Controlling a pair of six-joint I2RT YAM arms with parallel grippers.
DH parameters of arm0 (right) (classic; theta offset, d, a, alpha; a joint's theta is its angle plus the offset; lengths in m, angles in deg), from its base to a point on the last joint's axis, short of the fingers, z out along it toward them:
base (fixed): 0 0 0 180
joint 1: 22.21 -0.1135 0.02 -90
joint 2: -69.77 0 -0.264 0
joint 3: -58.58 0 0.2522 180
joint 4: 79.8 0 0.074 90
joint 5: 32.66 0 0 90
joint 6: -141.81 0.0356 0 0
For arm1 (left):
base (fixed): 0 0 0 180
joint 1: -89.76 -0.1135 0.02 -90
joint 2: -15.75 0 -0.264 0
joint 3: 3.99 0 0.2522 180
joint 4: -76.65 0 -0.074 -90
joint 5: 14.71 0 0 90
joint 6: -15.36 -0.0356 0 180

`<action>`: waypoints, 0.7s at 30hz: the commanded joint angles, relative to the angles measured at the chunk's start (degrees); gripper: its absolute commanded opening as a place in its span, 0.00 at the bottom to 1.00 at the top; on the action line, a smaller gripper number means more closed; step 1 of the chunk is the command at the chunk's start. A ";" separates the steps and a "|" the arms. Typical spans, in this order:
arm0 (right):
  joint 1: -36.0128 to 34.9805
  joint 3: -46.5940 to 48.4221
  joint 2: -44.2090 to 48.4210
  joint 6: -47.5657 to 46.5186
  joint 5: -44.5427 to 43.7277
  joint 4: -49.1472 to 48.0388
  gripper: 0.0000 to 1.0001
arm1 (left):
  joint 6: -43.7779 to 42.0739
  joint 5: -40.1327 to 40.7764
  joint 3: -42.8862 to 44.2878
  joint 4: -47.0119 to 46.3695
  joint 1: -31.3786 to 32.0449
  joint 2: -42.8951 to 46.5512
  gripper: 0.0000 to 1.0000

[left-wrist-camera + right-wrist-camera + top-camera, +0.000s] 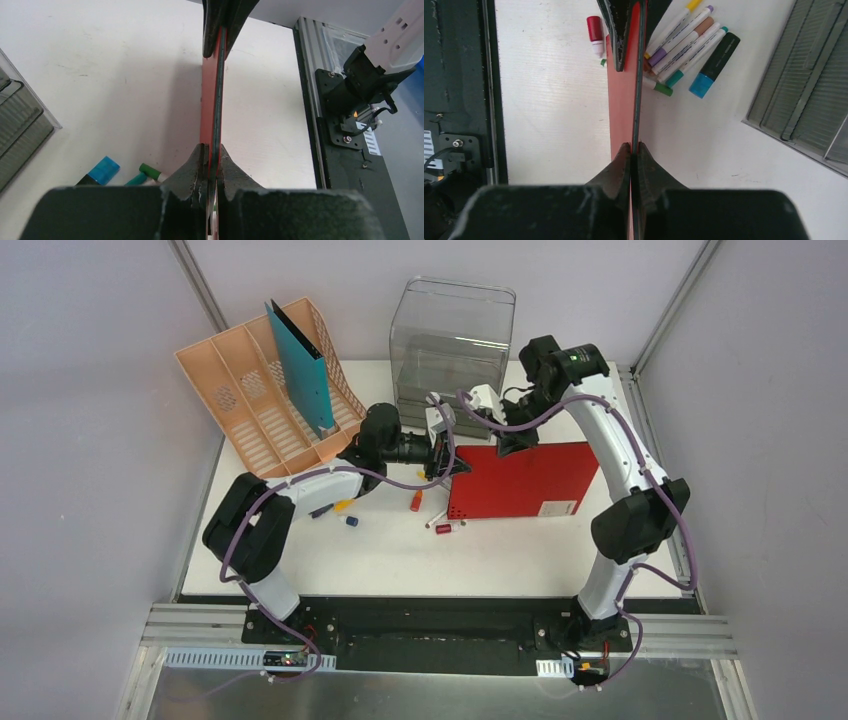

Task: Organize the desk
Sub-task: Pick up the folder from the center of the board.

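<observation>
A flat red folder [520, 480] is held well above the white desk [400, 560]. My left gripper [445, 465] is shut on its left edge. My right gripper [515, 440] is shut on its far edge. The left wrist view shows the red folder [209, 110] edge-on, pinched between my left gripper's [214, 150] jaws, with the other gripper's fingers clamped on it at the top. In the right wrist view the red folder [621, 110] runs edge-on from my right gripper [631, 147], which is closed tight on it.
A peach file rack [265, 400] holding a teal folder [300, 365] stands at the back left. A clear grey drawer box [450, 345] stands at the back centre. Loose markers [689, 40] and a red-capped marker [595, 32] lie by the folder's left end.
</observation>
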State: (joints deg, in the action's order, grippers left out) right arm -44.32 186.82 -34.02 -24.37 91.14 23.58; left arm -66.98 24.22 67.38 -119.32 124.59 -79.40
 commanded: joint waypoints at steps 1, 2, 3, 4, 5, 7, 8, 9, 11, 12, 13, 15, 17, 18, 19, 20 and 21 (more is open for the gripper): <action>-0.31 -1.27 3.01 0.95 2.59 9.14 0.04 | 0.30 -1.31 0.75 -4.06 0.20 0.49 0.00; -0.19 -1.68 3.18 1.71 3.15 8.33 0.10 | 0.33 -0.53 0.11 -4.80 0.16 0.95 0.00; 0.08 -2.14 3.51 2.73 3.71 7.47 0.19 | 0.30 0.33 -0.87 -5.64 0.15 1.58 0.00; 0.50 -2.68 3.93 3.97 4.53 6.43 0.32 | 0.30 1.69 -2.05 -6.81 0.15 2.25 0.00; 1.19 -3.39 4.47 4.98 5.57 5.32 0.44 | 0.27 3.02 -3.73 -8.12 0.15 2.99 0.00; 3.41 -5.36 6.20 6.85 8.31 2.52 0.64 | 0.17 5.12 -6.10 -10.54 0.11 4.37 0.00; 4.86 -6.34 7.69 8.23 9.71 0.62 0.72 | -0.01 5.99 -7.12 -11.46 0.15 4.86 0.00; 6.40 -7.55 8.96 9.90 11.04 -1.36 0.76 | -0.29 6.92 -8.01 -12.26 0.15 5.46 0.00; 9.95 -9.36 11.60 13.37 14.01 -5.12 0.82 | -0.90 8.19 -9.33 -13.72 0.15 6.55 0.00; 11.83 -9.99 12.89 15.21 15.86 -6.56 0.85 | -1.31 8.90 -9.92 -14.15 0.15 7.25 0.00; 14.02 -10.50 14.15 16.82 18.12 -7.84 0.87 | -1.56 9.53 -10.42 -14.46 0.15 7.67 0.00; 19.31 -11.36 16.58 20.81 22.16 -10.55 0.89 | -2.49 10.66 -11.23 -14.82 0.15 8.59 0.00; 24.08 -12.77 19.17 25.66 25.71 -14.02 0.91 | -2.87 11.44 -11.96 -15.52 0.15 9.35 0.00; 26.43 -13.96 20.47 28.55 27.48 -16.55 0.92 | -3.05 11.68 -12.26 -15.79 0.15 9.71 0.00; 28.79 -15.36 21.85 31.93 29.53 -19.30 0.93 | -3.15 12.01 -12.52 -16.04 0.15 9.99 0.00; 30.99 -16.93 23.05 34.59 31.73 -21.83 0.93 | -3.12 12.30 -12.74 -16.31 0.15 10.25 0.00; 33.14 -19.35 24.31 38.00 34.02 -23.94 0.94 | -3.14 12.50 -12.92 -16.44 0.17 10.59 0.00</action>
State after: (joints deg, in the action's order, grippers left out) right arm -16.95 172.05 -15.36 -0.26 112.89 10.49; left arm -67.83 34.12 55.20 -129.79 124.81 -72.28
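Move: Both grippers hold the upright red folder: its middle is about 12 cm to the left hand's right and 5 cm below, but 2 cm to the right hand's right and 9 cm below. From the left hand, the orange rack lies roughly 38 cm left, 20 cm ahead and 12 cm down. On the table about 19 cm below that hand, the marker pile is 11 cm ahead and 2 cm right, the red marker 4 cm back and 1 cm left. Open the right gripper wide to let go of the folder's upper edge, first easing about 2 cm back, then swinging some 9 cm right and 7 cm up away from the left hand, turning clockwise. Keep the left fingers pinched on the folder's left edge and draw it about 2.5 cm left, turning roughly 10 degrees counter-clockwise. ##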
